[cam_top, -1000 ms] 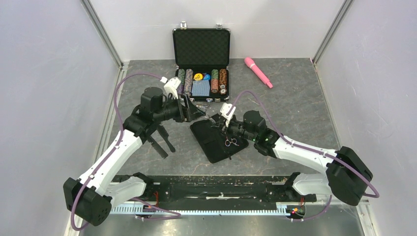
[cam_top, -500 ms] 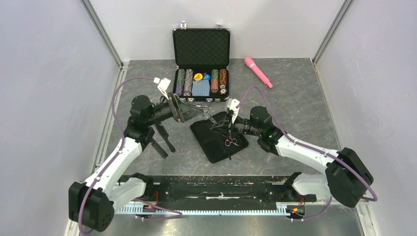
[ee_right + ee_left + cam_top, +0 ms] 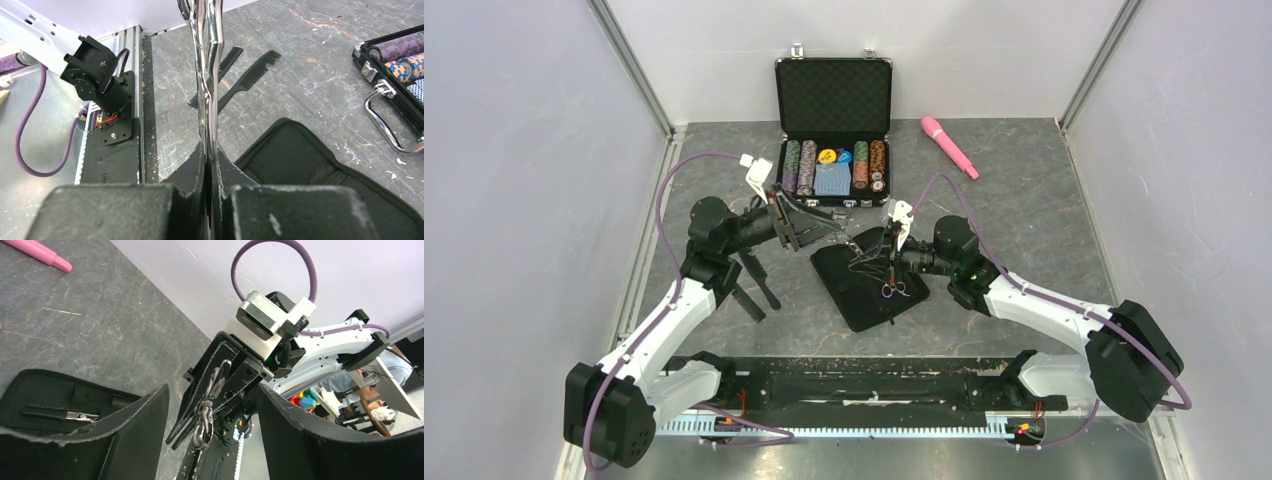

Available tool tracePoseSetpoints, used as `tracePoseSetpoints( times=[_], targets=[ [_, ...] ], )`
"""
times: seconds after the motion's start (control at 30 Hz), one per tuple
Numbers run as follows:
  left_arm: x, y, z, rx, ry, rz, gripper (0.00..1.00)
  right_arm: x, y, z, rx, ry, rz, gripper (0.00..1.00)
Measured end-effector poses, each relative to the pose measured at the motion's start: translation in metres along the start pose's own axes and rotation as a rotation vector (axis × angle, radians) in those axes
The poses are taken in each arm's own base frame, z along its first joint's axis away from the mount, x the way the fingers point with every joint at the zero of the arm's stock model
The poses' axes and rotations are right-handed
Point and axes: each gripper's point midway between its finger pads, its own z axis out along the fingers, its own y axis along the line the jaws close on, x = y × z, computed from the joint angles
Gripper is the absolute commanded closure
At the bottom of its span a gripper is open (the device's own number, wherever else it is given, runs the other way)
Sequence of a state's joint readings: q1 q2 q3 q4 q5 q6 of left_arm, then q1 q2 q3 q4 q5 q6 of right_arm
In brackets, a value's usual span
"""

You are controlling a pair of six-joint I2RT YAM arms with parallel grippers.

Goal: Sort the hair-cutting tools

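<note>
My right gripper (image 3: 882, 252) hangs over the open black pouch (image 3: 864, 288), shut on slim silver scissors. In the right wrist view they stand straight up out of the pinched fingers (image 3: 209, 75). In the left wrist view their ring handles (image 3: 204, 426) hang past the fingertips. My left gripper (image 3: 829, 228) is open and empty, facing the right gripper from the left with a gap between them. Two black combs (image 3: 756, 288) lie on the floor left of the pouch, and show in the right wrist view (image 3: 250, 77). Another small ring-handled pair (image 3: 892, 290) lies on the pouch.
An open case of poker chips (image 3: 834, 150) stands at the back, with its metal handle (image 3: 387, 117) close to the pouch. A pink wand (image 3: 949, 145) lies at the back right. A slim tool sits in a pouch pocket (image 3: 75, 415). Walls close in on both sides.
My left arm has risen with its gripper still open. My right gripper has rolled over the pouch and shifted slightly right, still holding the scissors.
</note>
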State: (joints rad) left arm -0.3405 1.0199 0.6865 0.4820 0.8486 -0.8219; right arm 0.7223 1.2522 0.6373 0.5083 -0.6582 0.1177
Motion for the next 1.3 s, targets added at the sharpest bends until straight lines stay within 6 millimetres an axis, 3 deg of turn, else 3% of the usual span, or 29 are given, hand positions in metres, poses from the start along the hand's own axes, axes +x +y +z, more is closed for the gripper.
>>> tracePoseSetpoints(
  times=[0.53,0.73,0.77,0.83,0.93,1.0,1.17,1.3],
  targets=[
    [0.02,-0.002,0.006,0.001,0.06,0.01,0.65,0.002,0.003,0.001,-0.018,0.004,0.033,1.0],
    [0.021,0.002,0.007,-0.016,0.057,0.025,0.88,0.004,0.005,0.002,-0.029,0.009,0.036,0.98],
    [0.021,0.003,0.007,-0.018,0.057,0.034,0.94,0.004,0.005,0.002,-0.032,0.01,0.04,0.96],
    [0.021,0.005,0.007,-0.022,0.054,0.051,0.98,0.004,0.006,0.002,-0.037,0.011,0.049,0.87],
    [0.019,0.009,0.007,-0.04,0.046,0.064,0.98,0.003,0.006,0.002,-0.037,0.007,0.05,0.59],
    [0.022,0.01,0.007,-0.049,0.054,0.055,0.98,0.003,0.005,0.003,-0.027,0.006,0.042,0.48],
    [0.027,0.03,0.001,-0.178,0.061,0.035,0.98,0.001,-0.014,-0.002,0.09,0.007,0.013,0.38],
    [0.023,0.066,-0.014,-0.412,0.052,0.029,0.98,0.005,-0.033,-0.009,0.212,0.028,0.002,0.35]
  ],
)
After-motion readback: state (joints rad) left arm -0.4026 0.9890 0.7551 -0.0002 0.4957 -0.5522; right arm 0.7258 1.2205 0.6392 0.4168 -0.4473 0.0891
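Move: Just below the open left fingers, the scissors held by the right hand slope up to them, handles uppermost; their middle lies about 2 cm back, 2 cm right and 5 cm below the left hand, and 1 cm ahead, 3 cm left and 5 cm above the right one. From the left hand, the black pouch is roughly 4 cm back, 6 cm right and 29 cm down, the combs 5 cm back, 17 cm left. Closing on the scissors' handle end, the left hand first eases a centimetre or so back and to the right while sinking some 2 cm, and pinches the rings while the right hand keeps its grip on the blades almost in place. The right fingers then open and back off about 4 cm forward and to the right, as the left hand carries the scissors down about 4 cm, forward and left, tipping its fingers downward and turning counter-clockwise. ##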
